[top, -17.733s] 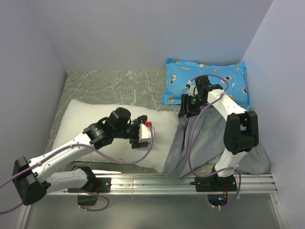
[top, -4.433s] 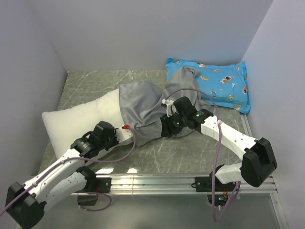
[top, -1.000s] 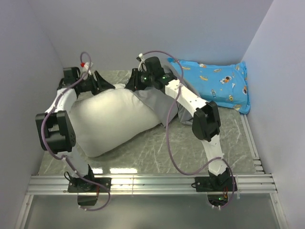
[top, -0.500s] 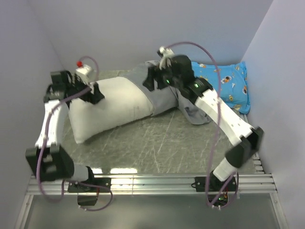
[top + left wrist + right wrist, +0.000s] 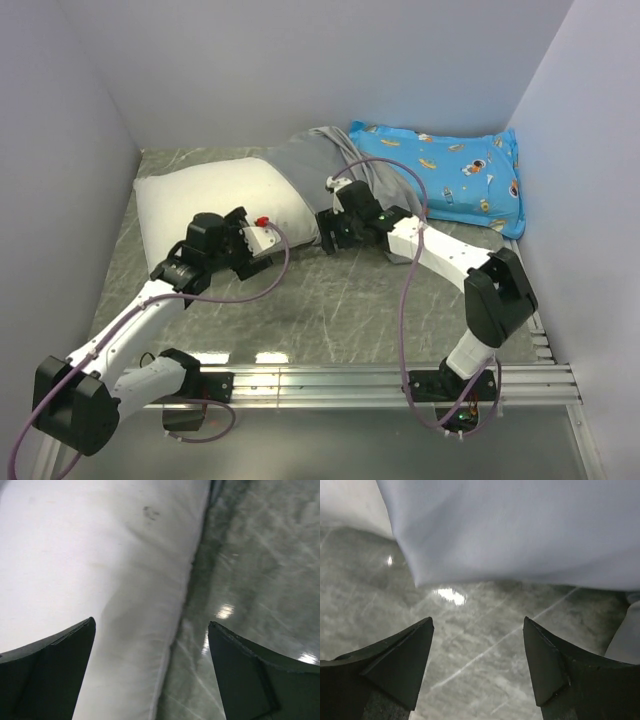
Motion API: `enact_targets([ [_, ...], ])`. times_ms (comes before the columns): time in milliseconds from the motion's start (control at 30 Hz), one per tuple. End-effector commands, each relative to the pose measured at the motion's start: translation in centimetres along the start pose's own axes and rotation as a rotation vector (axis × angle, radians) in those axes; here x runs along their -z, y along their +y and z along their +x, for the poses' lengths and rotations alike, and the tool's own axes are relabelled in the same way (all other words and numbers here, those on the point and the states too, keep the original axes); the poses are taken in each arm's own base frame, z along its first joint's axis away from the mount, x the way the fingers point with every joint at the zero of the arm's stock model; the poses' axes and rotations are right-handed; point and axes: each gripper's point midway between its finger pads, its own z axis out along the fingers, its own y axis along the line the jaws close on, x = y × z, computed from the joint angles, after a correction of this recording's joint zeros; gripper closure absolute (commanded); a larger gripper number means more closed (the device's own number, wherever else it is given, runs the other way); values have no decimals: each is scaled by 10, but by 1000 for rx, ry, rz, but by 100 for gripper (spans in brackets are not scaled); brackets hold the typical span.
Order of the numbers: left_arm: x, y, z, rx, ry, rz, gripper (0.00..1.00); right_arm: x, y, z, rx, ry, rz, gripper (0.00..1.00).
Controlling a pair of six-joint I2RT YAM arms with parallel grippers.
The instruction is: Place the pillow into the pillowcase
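Observation:
The white pillow (image 5: 205,200) lies at the back left of the table, its right end tucked into the grey pillowcase (image 5: 325,160). The rest of the pillow is bare. My left gripper (image 5: 240,232) hovers at the pillow's near edge, open and empty. In the left wrist view the pillow (image 5: 100,555) and its seam run between the spread fingers of that gripper (image 5: 151,622). My right gripper (image 5: 332,228) is open just in front of the pillowcase's near edge. In its wrist view the grey fabric of the pillowcase (image 5: 520,530) hangs beyond the open gripper (image 5: 478,620), with bare table between the fingers.
A blue cartoon-printed pillow (image 5: 440,175) lies at the back right, touching the pillowcase. Grey walls close in the left, back and right. The marbled table (image 5: 330,310) shows in front of both arms, with a metal rail (image 5: 320,380) along its near edge.
Both grippers have let go and opened. The arms have come forward and down from the back wall. The pillow with the pillowcase over its right end now rests on the table.

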Motion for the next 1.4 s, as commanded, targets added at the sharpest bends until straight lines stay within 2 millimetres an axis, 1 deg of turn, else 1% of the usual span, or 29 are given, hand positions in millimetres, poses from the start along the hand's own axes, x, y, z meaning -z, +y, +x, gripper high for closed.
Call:
enact_targets([
  [0, 3, 42, -21, -94, -49, -186, 1, 7, 12, -62, -16, -172, 18, 21],
  [133, -7, 45, -13, -131, -22, -204, 1, 1, 13, -69, -59, -179, 51, 22],
  [267, -17, 48, -7, -126, 2, -206, 1, 7, 25, -87, -33, -220, 26, 23],
  [300, -20, 47, -6, -125, 6, -199, 1, -1, 25, -85, -19, -207, 41, 23],
  [333, -25, 47, -3, -112, 15, -191, 1, -5, 23, -86, -4, -197, 58, 32],
  [367, -28, 47, -1, -106, 23, -187, 1, -5, 23, -97, -1, -212, 67, 38],
  [400, -30, 48, 0, -108, 26, -184, 1, -18, 16, -86, 6, -156, 103, 46],
  [433, -37, 50, 4, -106, 35, -190, 1, -21, 13, -87, 6, -144, 109, 65],
  [467, -40, 54, 6, -111, 37, -198, 1, -21, 14, -92, 5, -145, 103, 73],
  [500, -43, 56, 10, -124, 46, -193, 1, -23, 17, -89, 2, -127, 77, 92],
  [533, -49, 58, 21, -115, 69, -184, 2, -22, 20, -91, 6, -128, 53, 100],
  [567, -52, 61, 25, -102, 76, -179, 14, -21, 25, -90, 11, -128, 26, 100],
  [600, -55, 64, 17, -69, 50, -149, 27, -14, 43, -93, 23, -135, -71, 100],
  [633, -60, 64, 23, -21, 59, -121, 43, -10, 50, -95, 26, -141, -112, 100],
  [667, -61, 64, 20, 25, 50, -93, 72, -4, 60, -101, 25, -154, -156, 100],
  [700, -60, 58, 17, 119, 36, -53, 83, 2, 71, -108, 26, -172, -214, 100],
  [733, -57, 60, -6, 156, -47, -1, 100, 16, 95, -116, 32, -177, -343, 100],
  [800, -48, 53, -34, 283, -136, 67, 100, 28, 118, -130, 19, -199, -454, 100],
  [833, -36, 57, -57, 312, -202, 73, 100, 45, 136, -146, 9, -224, -539, 100],
  [900, -20, 46, -89, 461, -295, 161, 100, 72, 168, -159, 23, -243, -719, 100],
  [933, -6, 50, -109, 491, -351, 166, 100, 88, 181, -166, -6, -243, -796, 100],
  [1000, 8, 45, -128, 636, -392, 207, 100, 140, 214, -181, 40, -287, -994, 100],
  [1033, 20, 44, -138, 648, -422, 206, 100, 157, 223, -182, 24, -284, -1047, 100],
  [1100, 29, 43, -141, 718, -432, 191, 100, 173, 237, -170, 49, -274, -1098, 100],
  [1200, 37, 29, -130, 752, -399, 201, 100, 149, 236, -141, 11, -180, -1093, 100],
  [1233, 36, 22, -121, 761, -377, 203, 100, 130, 229, -122, -58, -102, -1077, 100],
  [1267, 35, 16, -112, 763, -350, 207, 100, 124, 227, -112, -84, -78, -1073, 100],
  [1300, 30, 6, -96, 769, -300, 212, 100, 126, 226, -108, -91, -89, -1077, 100],
  [1367, 33, -3, -85, 774, -276, 224, 100, 111, 220, -82, -121, -42, -1053, 100],
])
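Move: The pillow's upper face, where my open left fingers will shut, lies about 7 cm ahead of my left hand, 2 cm to its left and 3 cm lower. The pillowcase's mouth edge crosses the pillow some 6 cm ahead of my right hand, 5 cm to its left and 3 cm higher; from my left hand that edge is about 9 cm ahead and 8 cm right. The case's body lies about 12 cm ahead of my right hand and 4 cm to its right. I reach both open hands forward, left about 8 cm and slightly down onto the pillow, right about 6 cm and also left and up to the case's mouth, and shut each on its cloth. Then I heave both grips up and back: my right swings well left over the pillow, rising about 16 cm before it starts to sink, while my left draws back some 9 cm; both wrists roll about 40 degrees in opposite senses. ##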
